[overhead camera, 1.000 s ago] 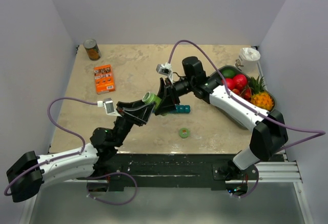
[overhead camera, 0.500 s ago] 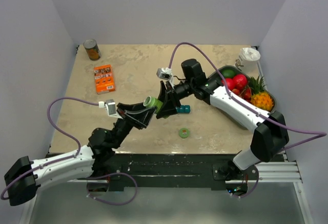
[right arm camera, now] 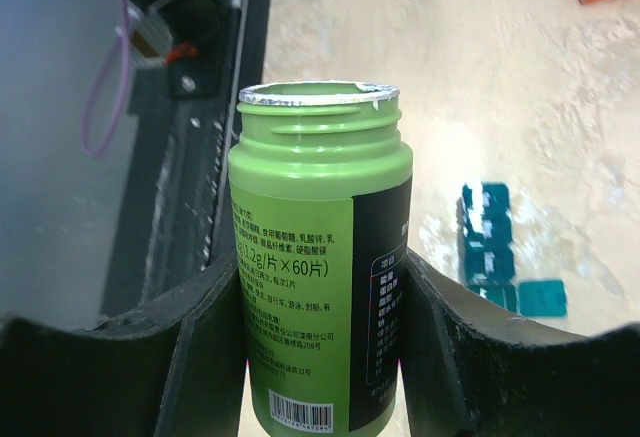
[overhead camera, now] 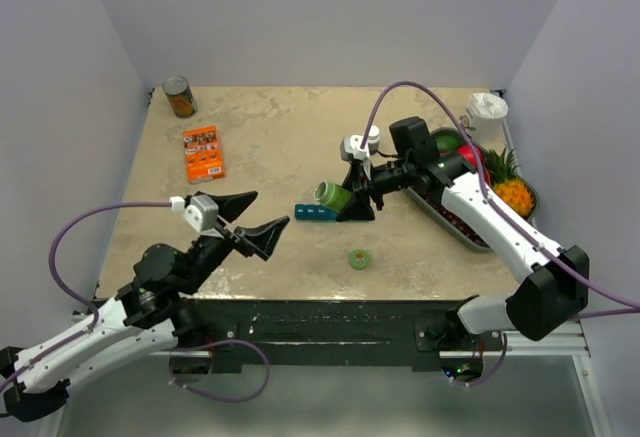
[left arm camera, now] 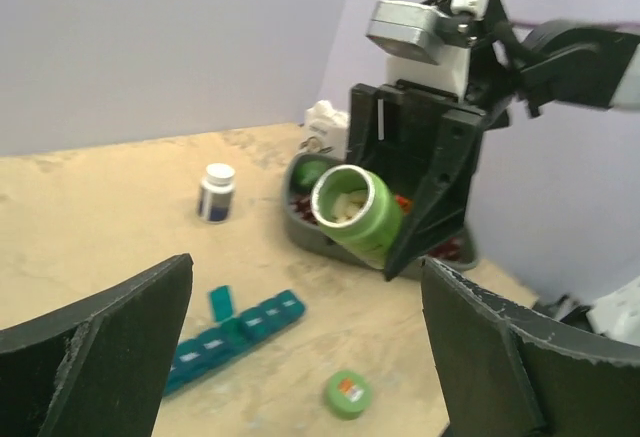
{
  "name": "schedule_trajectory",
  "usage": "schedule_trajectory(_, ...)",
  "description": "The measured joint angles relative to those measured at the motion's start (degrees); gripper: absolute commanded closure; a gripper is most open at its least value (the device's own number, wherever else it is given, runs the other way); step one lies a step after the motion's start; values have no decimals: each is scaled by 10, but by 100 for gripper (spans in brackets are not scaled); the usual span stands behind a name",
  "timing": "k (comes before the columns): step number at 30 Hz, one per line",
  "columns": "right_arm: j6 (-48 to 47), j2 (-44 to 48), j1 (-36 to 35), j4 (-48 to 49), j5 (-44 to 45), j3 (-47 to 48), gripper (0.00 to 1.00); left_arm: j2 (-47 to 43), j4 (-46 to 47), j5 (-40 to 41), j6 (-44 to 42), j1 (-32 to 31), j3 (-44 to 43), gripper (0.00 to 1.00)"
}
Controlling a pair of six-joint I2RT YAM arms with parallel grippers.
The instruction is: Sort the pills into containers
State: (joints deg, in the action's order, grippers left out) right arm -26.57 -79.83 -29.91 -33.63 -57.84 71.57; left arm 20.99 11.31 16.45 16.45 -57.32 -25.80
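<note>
An uncapped green pill bottle (overhead camera: 333,195) hangs tilted above the table, and my right gripper (overhead camera: 350,197) is shut on it. In the right wrist view the bottle (right arm camera: 320,277) fills the gap between the fingers (right arm camera: 215,302). Pale pills (left arm camera: 347,203) show inside its mouth. The teal containers strip (overhead camera: 316,214) lies on the table just left of and below the bottle, one lid flipped open (right arm camera: 541,297). The bottle's green cap (overhead camera: 359,258) lies nearer the front edge. My left gripper (overhead camera: 258,219) stands wide open and holds nothing, left of the strip (left arm camera: 235,332).
A small dark bottle with a white cap (left arm camera: 216,192) stands behind the strip. A grey fruit tray (left arm camera: 306,233) with a pineapple (overhead camera: 512,195) sits at the right, a white cup (overhead camera: 487,110) behind it. An orange box (overhead camera: 203,152) and a tin can (overhead camera: 180,97) sit at the back left.
My left gripper opened, let go of the green bottle and pulled back toward the near left. My right gripper carried the bottle to the right, which uncovered the teal strip.
</note>
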Motion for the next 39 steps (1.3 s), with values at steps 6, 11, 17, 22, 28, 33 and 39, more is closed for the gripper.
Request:
schedule_trajectory(6, -91, 43, 39, -51, 31, -32, 100, 79, -122, 5, -125, 0, -78, 0)
schedule_trajectory(11, -109, 96, 64, -43, 58, -71, 100, 151, -167, -1, -200, 0, -74, 0)
schedule_trajectory(17, -79, 140, 82, 18, 141, -103, 100, 184, -169, -9, -247, 3, -37, 0)
schedule_trajectory(22, -14, 123, 116, 90, 142, -97, 100, 171, -154, -15, -268, 4, 0, 0)
schedule_trajectory(28, 31, 129, 45, 114, 74, -71, 100, 153, -118, -43, -287, 4, 36, 0)
schedule_trajectory(33, 187, 139, 153, 275, 71, -37, 100, 176, -91, -74, -319, 4, 56, 1)
schedule_trajectory(39, 498, 179, 127, 603, -50, -98, 100, 229, -75, -90, -349, 6, 58, 1)
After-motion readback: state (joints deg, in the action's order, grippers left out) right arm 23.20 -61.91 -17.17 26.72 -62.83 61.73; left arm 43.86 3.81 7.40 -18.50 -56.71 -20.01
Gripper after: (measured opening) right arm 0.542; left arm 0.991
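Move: The open teal pill organizer lies about 15 cm ahead of the right hand, straight in line and some 23 cm below it; from the empty left hand it is roughly 20 cm ahead, 15 cm right and 30 cm down. Near table level, the green cap sits about 3 cm ahead of the right hand and 6 cm to its right, and the white bottle about 35 cm ahead and 10 cm right. Keeping its grip on the open green bottle, the right hand swings about 8 cm right and 6 cm forward, then climbs almost 20 cm away from the organizer, swaying back, forward and back as it tips the bottle some 35 degrees towards upright. The left hand, still wide open, sinks about 19 cm beside it, rolling some 55 degrees until its fingers point down over the table. ##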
